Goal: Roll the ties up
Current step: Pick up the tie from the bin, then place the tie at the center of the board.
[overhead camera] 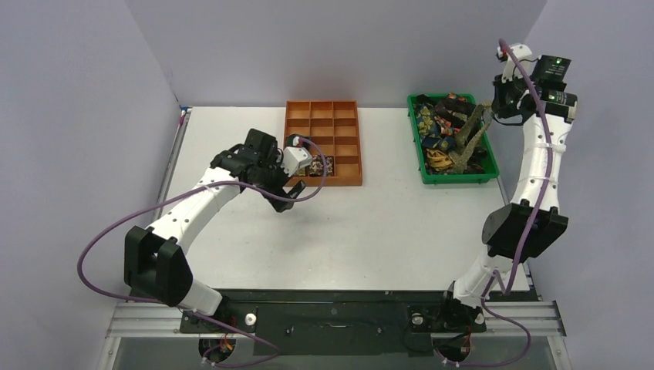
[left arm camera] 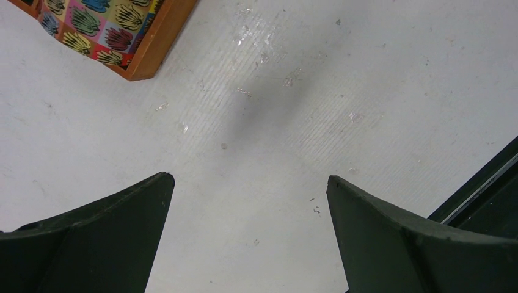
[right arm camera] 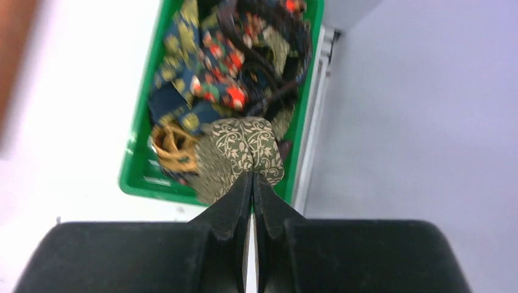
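Note:
Several patterned ties (overhead camera: 443, 131) lie tangled in a green bin (overhead camera: 459, 179) at the back right. My right gripper (overhead camera: 487, 108) is above the bin, shut on an olive-gold leaf-patterned tie (right arm camera: 244, 143) that hangs from its tips (right arm camera: 252, 174) down into the pile (right arm camera: 220, 67). My left gripper (overhead camera: 297, 189) hovers open over bare table by the near left corner of an orange compartment tray (overhead camera: 324, 183). Nothing lies between its fingers (left arm camera: 122, 232). A multicolour patterned tie (left arm camera: 91, 24) fills the tray's corner compartment.
The orange tray (left arm camera: 153, 58) has several compartments and sits at the back centre. White table lies between the tray and the green bin (right arm camera: 137, 183). Purple-grey walls close in the left, back and right sides. A dark rail (left arm camera: 482, 189) shows at the left wrist view's right edge.

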You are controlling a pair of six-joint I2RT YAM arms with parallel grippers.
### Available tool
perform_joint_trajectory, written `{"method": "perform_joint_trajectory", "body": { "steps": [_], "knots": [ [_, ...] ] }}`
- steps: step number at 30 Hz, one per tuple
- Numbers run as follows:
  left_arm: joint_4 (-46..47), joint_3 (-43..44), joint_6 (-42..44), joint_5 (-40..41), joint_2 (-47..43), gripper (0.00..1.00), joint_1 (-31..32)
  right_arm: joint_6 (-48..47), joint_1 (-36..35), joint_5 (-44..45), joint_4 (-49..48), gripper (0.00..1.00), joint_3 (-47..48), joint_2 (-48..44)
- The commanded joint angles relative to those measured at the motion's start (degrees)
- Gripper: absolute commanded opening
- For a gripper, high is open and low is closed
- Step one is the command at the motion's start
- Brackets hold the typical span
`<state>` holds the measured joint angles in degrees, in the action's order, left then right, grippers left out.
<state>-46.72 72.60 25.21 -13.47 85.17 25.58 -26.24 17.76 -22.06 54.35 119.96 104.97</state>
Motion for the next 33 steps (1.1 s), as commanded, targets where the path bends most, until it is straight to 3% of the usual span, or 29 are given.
{"method": "perform_joint_trajectory", "body": {
  "steps": [1, 8, 17, 23, 27, 33],
  "knots": [
    [3.3, 4.6, -2.3, -3.4, -0.9, 0.97, -2.2, 11.3, -0.3, -7.9, -5.7, 0.00, 5.4, -4.7],
    [6.7, 8.5, -5.4, -4.8, -0.8, 0.97, -3.5, 33.1, -1.9, -14.9, -19.8, 0.00, 8.8, -11.3],
    [11.0, 19.0, -10.4, -8.1, 1.7, 0.97, -4.4, 47.6, -12.1, -14.8, -36.2, 0.00, 10.3, -18.0],
    [12.5, 25.0, -16.4, -11.0, 2.8, 0.96, -6.0, 49.1, -21.5, -13.6, -38.5, 0.00, 11.9, -20.8],
    [15.3, 25.8, -23.9, -14.2, 2.5, 0.97, -11.4, 48.3, -31.2, -13.8, -37.7, 0.00, 6.3, -23.6],
    [16.9, 23.9, -28.6, -24.9, 1.0, 0.97, -18.2, 34.4, -49.1, -12.7, -28.3, 0.00, -1.4, -27.3]
  ]
}}
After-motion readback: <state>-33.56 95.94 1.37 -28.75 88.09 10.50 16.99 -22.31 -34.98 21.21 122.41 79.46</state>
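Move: The right hand already pinches the tie; the open table in front of the wooden tray lies about 25 cm back, 40 cm left and 29 cm below it. The tray's middle is some 8 cm ahead, 42 cm left; the green bin's is about 5 cm ahead, straight in line, 22 cm below. From the empty left hand, the tie is roughly 18 cm ahead, 52 cm right and 5 cm higher, the tray 25 cm ahead, 11 cm right. Keep the right fingers shut on the tie and swing it up and left, then increasingly back, about 30 cm each up and left, out over the table in front of the tray, easing down slightly last. Turn the wrist so the fingertips point left and forward. Raise the open left gripper some 18 cm and forward, tilting its tips up towards forward-right. ##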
